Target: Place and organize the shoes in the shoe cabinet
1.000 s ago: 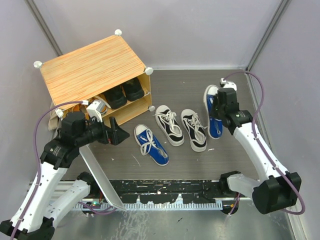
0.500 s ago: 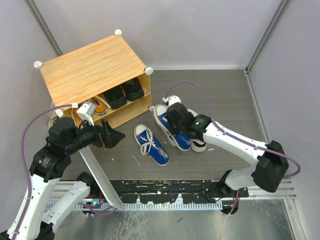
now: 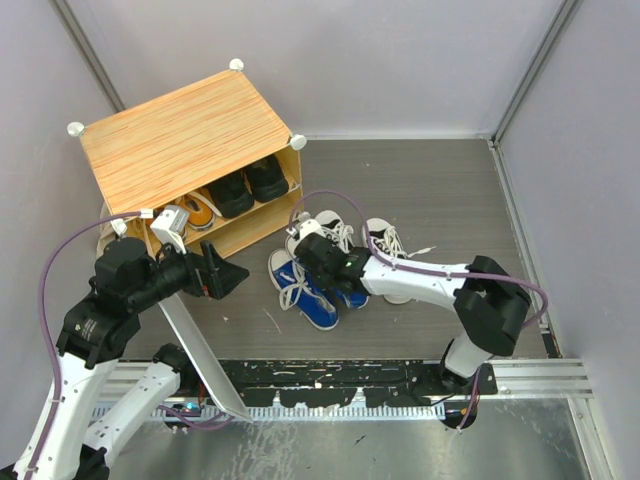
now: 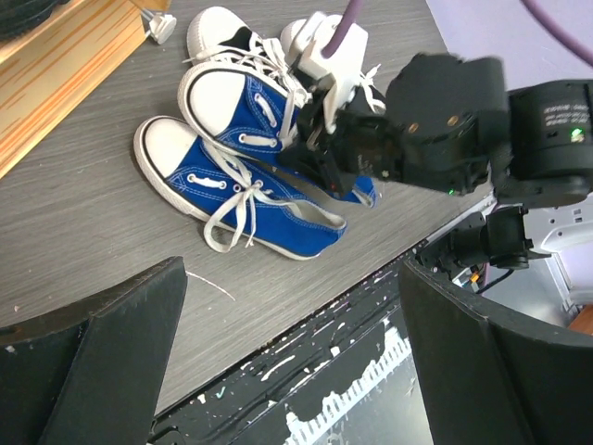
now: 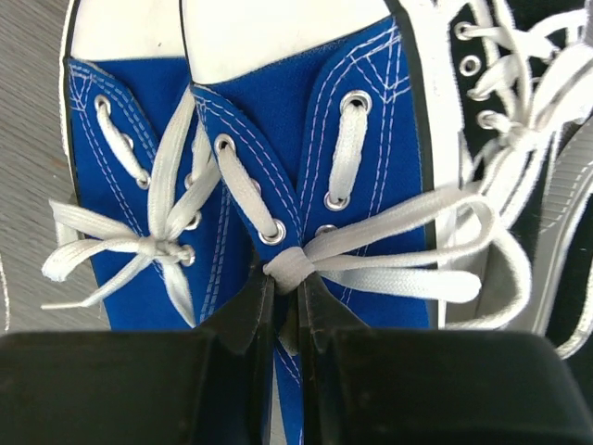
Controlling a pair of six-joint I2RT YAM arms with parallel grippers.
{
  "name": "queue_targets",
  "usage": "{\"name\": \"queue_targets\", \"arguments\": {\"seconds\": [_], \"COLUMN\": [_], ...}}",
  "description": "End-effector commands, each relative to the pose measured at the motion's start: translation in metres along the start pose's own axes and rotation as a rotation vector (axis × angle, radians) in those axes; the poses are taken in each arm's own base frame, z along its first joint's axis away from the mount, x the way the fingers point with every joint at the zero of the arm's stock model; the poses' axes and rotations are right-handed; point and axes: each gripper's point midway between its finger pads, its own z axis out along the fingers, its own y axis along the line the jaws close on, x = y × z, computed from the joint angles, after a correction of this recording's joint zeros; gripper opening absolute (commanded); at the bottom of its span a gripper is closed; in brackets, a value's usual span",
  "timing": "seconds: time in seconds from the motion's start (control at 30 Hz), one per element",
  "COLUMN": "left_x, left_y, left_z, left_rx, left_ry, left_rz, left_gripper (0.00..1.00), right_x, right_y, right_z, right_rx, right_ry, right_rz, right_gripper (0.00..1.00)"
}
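Observation:
The shoe cabinet [image 3: 185,135] stands at the back left, its front open. Black shoes [image 3: 248,185] and an orange shoe [image 3: 200,212] sit inside. My right gripper [image 3: 322,262] is shut on a blue shoe [image 5: 315,120] at its tongue, just behind the lace knot, and holds it beside the other blue shoe [image 5: 120,176]. Both blue shoes show in the left wrist view, the held one [image 4: 241,111] and the other [image 4: 250,199]. Black-and-white lace-ups [image 3: 390,245] lie just behind and right of them. My left gripper [image 3: 232,275] is open and empty, left of the blue pair.
The cabinet's white door panel [image 3: 195,345] hangs open and slopes down toward the near edge under my left arm. A black rail [image 3: 340,385] runs along the table's near edge. Grey walls close the table on three sides.
My right gripper carried the blue shoe from the right side leftward across the black-and-white pair to beside the other blue shoe. My left gripper shifted slightly toward the front.

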Motion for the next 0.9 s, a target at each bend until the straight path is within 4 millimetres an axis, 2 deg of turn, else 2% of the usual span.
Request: {"name": "queue_targets", "arguments": {"seconds": [0.0,0.1,0.17,0.3,0.37,0.57,0.67,0.73,0.8,0.87], "left_x": [-0.01,-0.011,-0.008,-0.008,-0.009,-0.009,-0.008,-0.007,-0.006,-0.006], "left_y": [-0.006,-0.007,-0.006,-0.005,-0.006,-0.007,-0.006,-0.005,-0.005,-0.005], "left_z": [-0.005,-0.006,-0.008,-0.013,-0.013,-0.014,-0.015,-0.015,-0.015,-0.015], "left_rx": [0.017,0.017,0.01,0.001,0.003,0.008,0.002,0.001,0.001,0.001], "left_ry": [-0.041,-0.047,-0.033,-0.039,-0.044,-0.044,-0.044,-0.043,-0.041,-0.041], "left_rz": [0.024,0.026,0.023,0.03,0.032,0.032,0.037,0.036,0.034,0.032], "left_gripper": [0.98,0.98,0.98,0.98,0.98,0.98,0.98,0.98,0.98,0.98], "right_x": [0.001,0.011,0.012,-0.011,-0.023,-0.04,-0.037,-0.031,-0.028,-0.031], "right_y": [0.028,0.052,0.075,0.131,0.147,0.167,0.164,0.155,0.149,0.146], "right_z": [0.011,0.019,0.019,-0.004,-0.013,-0.021,-0.012,-0.003,0.002,0.0], "right_rx": [0.024,0.003,-0.072,-0.314,-0.377,-0.469,-0.432,-0.374,-0.336,-0.321], "right_ry": [-0.005,0.029,0.036,-0.016,-0.038,-0.066,-0.064,-0.05,-0.045,-0.057], "right_rz": [-0.027,-0.063,-0.071,-0.057,-0.046,-0.03,-0.027,-0.025,-0.022,-0.024], "right_gripper": [0.01,0.01,0.01,0.01,0.01,0.01,0.02,0.11,0.34,0.51]}}
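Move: The right gripper already holds the second blue shoe by its laces; the first blue shoe lies close against it, roughly 4 cm left and 4 cm back of the hand, 5 cm lower. The nearer black shoe is about 5 cm right and 6 cm ahead, the other some 17 cm right and 4 cm ahead, the cabinet's near right foot about 14 cm ahead and 3 cm left. From the left gripper, the first blue shoe is some 15 cm right, 2 cm ahead and 25 cm below. Keep the right gripper's hold on the laces and settle the blue shoe down a couple of centimetres, then sweep it about 12 cm left and 7 cm back, away from the black shoes, pushing the first blue shoe along with its side. Swing the hand some 15 degrees counter-clockwise on the way, then stop and start opening the fingers around the laces. ##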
